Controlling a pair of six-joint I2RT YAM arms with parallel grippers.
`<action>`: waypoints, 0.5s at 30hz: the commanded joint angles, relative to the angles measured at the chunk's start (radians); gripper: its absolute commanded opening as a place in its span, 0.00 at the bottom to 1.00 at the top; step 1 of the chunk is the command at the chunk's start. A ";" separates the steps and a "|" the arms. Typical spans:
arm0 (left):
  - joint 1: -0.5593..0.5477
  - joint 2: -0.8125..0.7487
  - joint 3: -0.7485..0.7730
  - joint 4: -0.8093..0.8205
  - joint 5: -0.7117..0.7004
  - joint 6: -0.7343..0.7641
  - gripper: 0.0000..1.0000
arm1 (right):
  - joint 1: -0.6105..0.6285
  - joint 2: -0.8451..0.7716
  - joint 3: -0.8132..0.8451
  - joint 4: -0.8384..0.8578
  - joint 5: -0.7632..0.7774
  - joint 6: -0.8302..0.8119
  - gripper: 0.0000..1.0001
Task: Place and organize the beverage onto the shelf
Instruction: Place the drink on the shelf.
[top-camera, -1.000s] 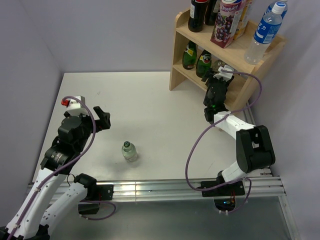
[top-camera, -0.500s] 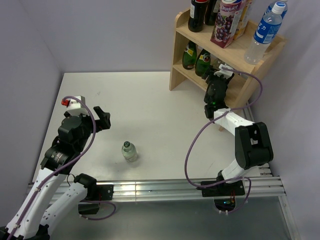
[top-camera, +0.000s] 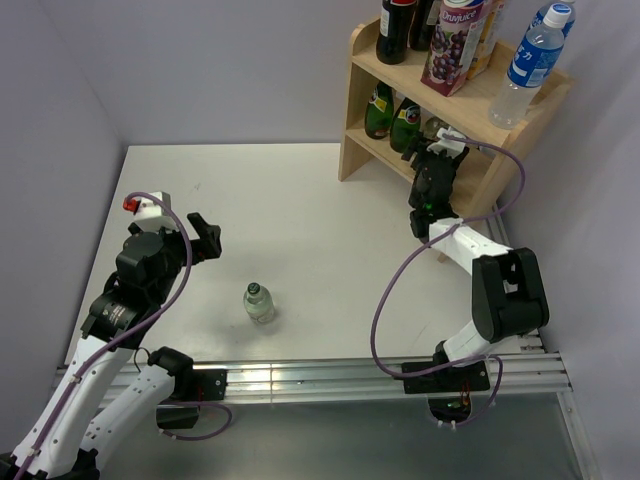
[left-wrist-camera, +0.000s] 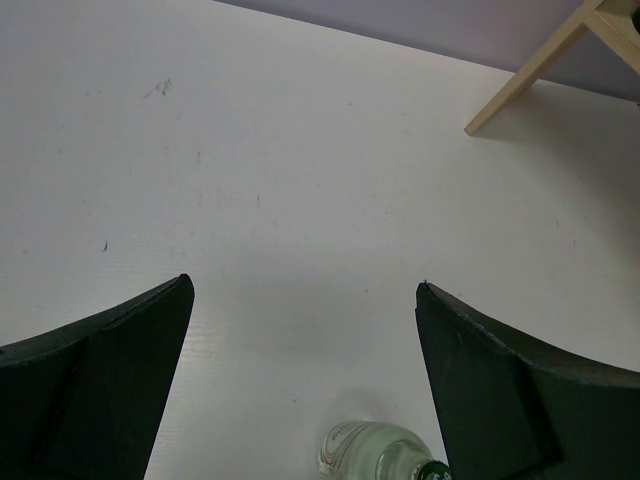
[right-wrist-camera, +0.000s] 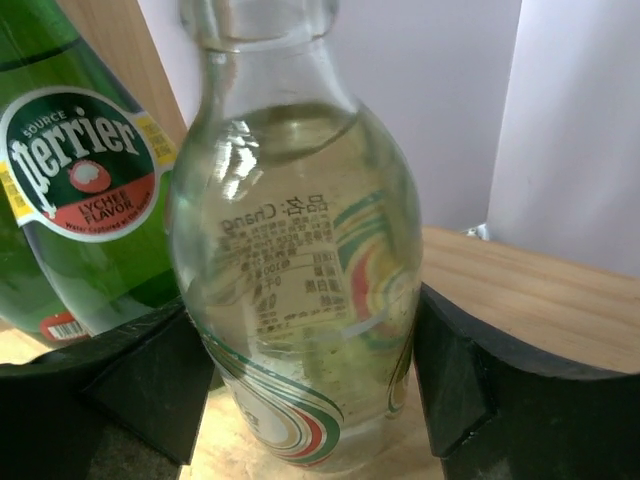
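Note:
The wooden shelf (top-camera: 352, 130) stands at the back right. Its top tier carries dark cola bottles (top-camera: 396, 30), a juice carton (top-camera: 452, 45) and a water bottle (top-camera: 527, 65). Green bottles (top-camera: 379, 110) stand on the lower tier. My right gripper (top-camera: 440, 150) reaches into that tier. It is opening around a clear glass bottle (right-wrist-camera: 300, 270), which stands upright on the shelf board (right-wrist-camera: 540, 290) beside a green Perrier bottle (right-wrist-camera: 80, 190). Another small clear bottle (top-camera: 259, 303) stands on the table. My left gripper (top-camera: 205, 238) hangs open above and behind it.
The white table (top-camera: 300, 220) is walled at the back and left. A metal rail (top-camera: 330, 378) runs along its near edge. One shelf foot (left-wrist-camera: 530, 80) shows in the left wrist view, far from the small clear bottle (left-wrist-camera: 385, 455) at the bottom edge.
The right arm has shifted slightly at the shelf's lower tier, by the clear glass bottle. The left arm and the bottle on the table have not moved.

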 joint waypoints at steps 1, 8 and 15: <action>0.004 -0.008 -0.001 0.034 0.019 0.006 0.99 | -0.002 0.002 -0.031 -0.157 -0.016 -0.007 0.84; 0.006 -0.005 0.000 0.031 0.014 0.006 1.00 | 0.000 -0.039 -0.045 -0.174 -0.015 0.033 0.95; 0.009 -0.007 -0.001 0.033 0.017 0.008 0.99 | 0.001 -0.118 -0.114 -0.177 -0.055 0.065 1.00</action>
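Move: The clear bottle stands on the lower shelf, still between my right fingers, its middle about 1 cm ahead of the hand point and some 3 cm above it. At the same height, the nearer green Perrier is about 7 cm to the left and 3 cm ahead; the second green bottle is 14 cm left and 6 cm ahead. From my idle left hand, the clear bottle lies about 25 cm ahead, 51 cm right and 3 cm higher. I let go of the clear bottle, spreading my right fingers from their grip to fully open while the hand sinks about 4.5 cm down its sides towards the lower board, the fingers tipping down some 10 degrees. Then I ease the hand straight back nearly 2 cm, away from the bottle, the pads now clear of the glass. ##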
